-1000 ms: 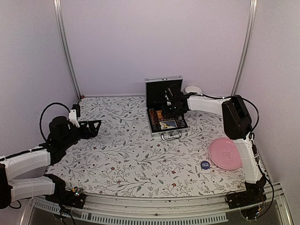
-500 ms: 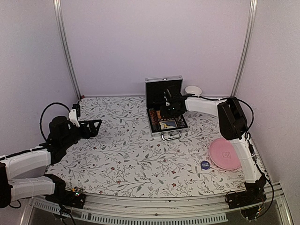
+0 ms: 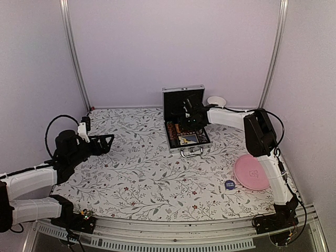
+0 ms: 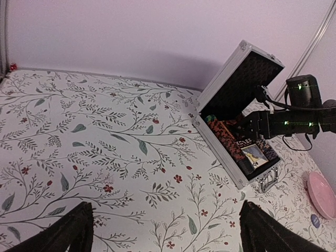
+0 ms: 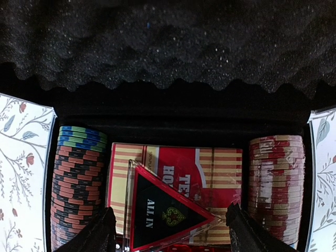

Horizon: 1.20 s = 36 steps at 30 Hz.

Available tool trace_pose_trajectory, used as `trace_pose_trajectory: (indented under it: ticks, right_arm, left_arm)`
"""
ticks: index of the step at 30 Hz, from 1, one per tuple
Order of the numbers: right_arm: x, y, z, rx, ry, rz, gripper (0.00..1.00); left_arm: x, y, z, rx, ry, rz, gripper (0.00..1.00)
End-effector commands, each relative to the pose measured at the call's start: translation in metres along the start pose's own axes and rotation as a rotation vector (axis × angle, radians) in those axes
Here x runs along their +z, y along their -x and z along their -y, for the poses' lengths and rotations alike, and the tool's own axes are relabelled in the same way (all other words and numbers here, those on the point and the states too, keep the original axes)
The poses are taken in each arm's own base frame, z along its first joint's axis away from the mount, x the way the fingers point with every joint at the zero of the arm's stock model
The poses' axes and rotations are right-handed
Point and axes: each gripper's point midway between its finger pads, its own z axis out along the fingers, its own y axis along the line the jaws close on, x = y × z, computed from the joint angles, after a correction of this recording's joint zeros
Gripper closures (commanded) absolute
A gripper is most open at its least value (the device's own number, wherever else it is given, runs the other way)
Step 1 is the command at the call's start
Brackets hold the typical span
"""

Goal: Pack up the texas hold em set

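The silver case [image 3: 176, 105] stands open at the back centre, lid upright. It also shows in the left wrist view [image 4: 218, 152]. My right gripper [image 3: 190, 118] hovers over its tray, open. In the right wrist view the gripper [image 5: 170, 231] straddles a black "ALL IN" triangle [image 5: 163, 215], which lies on a red card deck [image 5: 215, 163]. Chip stacks sit to the left [image 5: 79, 184] and right [image 5: 275, 184] of the deck. A blue disc [image 3: 229, 184] lies on the table at the front right. My left gripper [image 3: 105, 143] is open and empty at the left, also in its wrist view [image 4: 163, 231].
A pink plate [image 3: 253, 171] lies at the right beside the blue disc. A white bowl [image 3: 216, 100] stands behind the case at the back right. The floral cloth [image 3: 142, 168] covers the table. Walls and metal posts close in the back and sides.
My right gripper has shifted slightly back and left over the case tray. The left arm has not moved.
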Motion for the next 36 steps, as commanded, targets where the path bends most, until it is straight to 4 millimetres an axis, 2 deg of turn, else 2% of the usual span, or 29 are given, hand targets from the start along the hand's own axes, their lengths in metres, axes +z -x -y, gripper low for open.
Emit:
trace_pose_trajectory:
  ticks: [1,4,8,9,11,15,16,17,21,25,28,30,34,36]
  right_arm:
    - [-0.002,0.013,-0.001,-0.015,0.002,0.034,0.27]
    - [-0.015,0.024,-0.008,-0.020,0.044,0.047,0.27]
    - [-0.044,0.040,-0.026,-0.030,0.141,0.068,0.26]
    - [-0.067,0.056,-0.028,-0.030,0.163,0.105,0.25]
    - [-0.092,0.065,-0.029,-0.039,0.177,0.134,0.24]
    - [-0.147,0.070,-0.025,-0.062,0.216,0.193,0.23]
    - [-0.159,0.065,-0.022,-0.066,0.224,0.199,0.22]
    - [-0.166,0.051,-0.017,-0.075,0.221,0.183,0.22]
    - [-0.210,0.019,0.005,-0.088,0.193,0.161,0.22]
    - [-0.236,-0.032,0.033,-0.045,0.139,0.073,0.21]
    - [-0.243,-0.085,0.050,0.005,0.090,-0.039,0.21]
    - [-0.246,-0.118,0.054,0.039,0.073,-0.116,0.22]
    - [-0.245,-0.184,0.064,0.147,0.028,-0.280,0.25]
    - [-0.246,-0.211,0.068,0.227,0.007,-0.345,0.26]
  left_arm:
    - [0.000,0.009,0.002,-0.004,-0.008,0.027,0.03]
    - [0.000,0.009,0.001,0.005,-0.005,0.026,0.03]
    - [0.001,0.006,-0.002,0.040,0.011,0.011,0.03]
    - [0.000,0.005,-0.003,0.048,0.018,0.008,0.03]
    - [0.000,0.005,-0.004,0.062,0.021,0.008,0.03]
    - [0.001,0.008,-0.001,0.076,0.011,0.011,0.03]
    - [0.001,0.011,0.000,0.080,0.006,0.018,0.03]
    - [0.002,0.014,0.001,0.085,0.003,0.028,0.03]
    - [0.002,0.022,-0.002,0.114,0.020,0.080,0.03]
    - [0.003,0.031,-0.004,0.164,0.029,0.155,0.03]
    - [0.002,0.041,-0.004,0.199,0.042,0.207,0.03]
    - [0.000,0.046,-0.006,0.201,0.056,0.244,0.03]
    - [-0.006,0.039,-0.016,0.203,0.092,0.273,0.03]
    - [-0.007,0.032,-0.019,0.200,0.100,0.260,0.03]
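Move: My right hand is still inside the case, open around the released ALL IN triangle about 2 cm below. The blue small blind disc lies some 31 cm back and 20 cm to the right, about 5 cm lower; a white disc lies roughly 5 cm left of it and 1 cm nearer the bases. The pink plate is about 25 cm back and 31 cm right. From my left hand the blue disc is about 11 cm back and 56 cm right. My right hand leaves the triangle and climbs about 18 cm out of the case with its fingers open, swinging back and right over the case front. Still travelling that way it sinks towards the two discs, about 25 cm back and 13 cm right in all, tips now pointing more steeply down. My left hand lifts a couple of centimetres, tilting its fingers up some 15 degrees. ##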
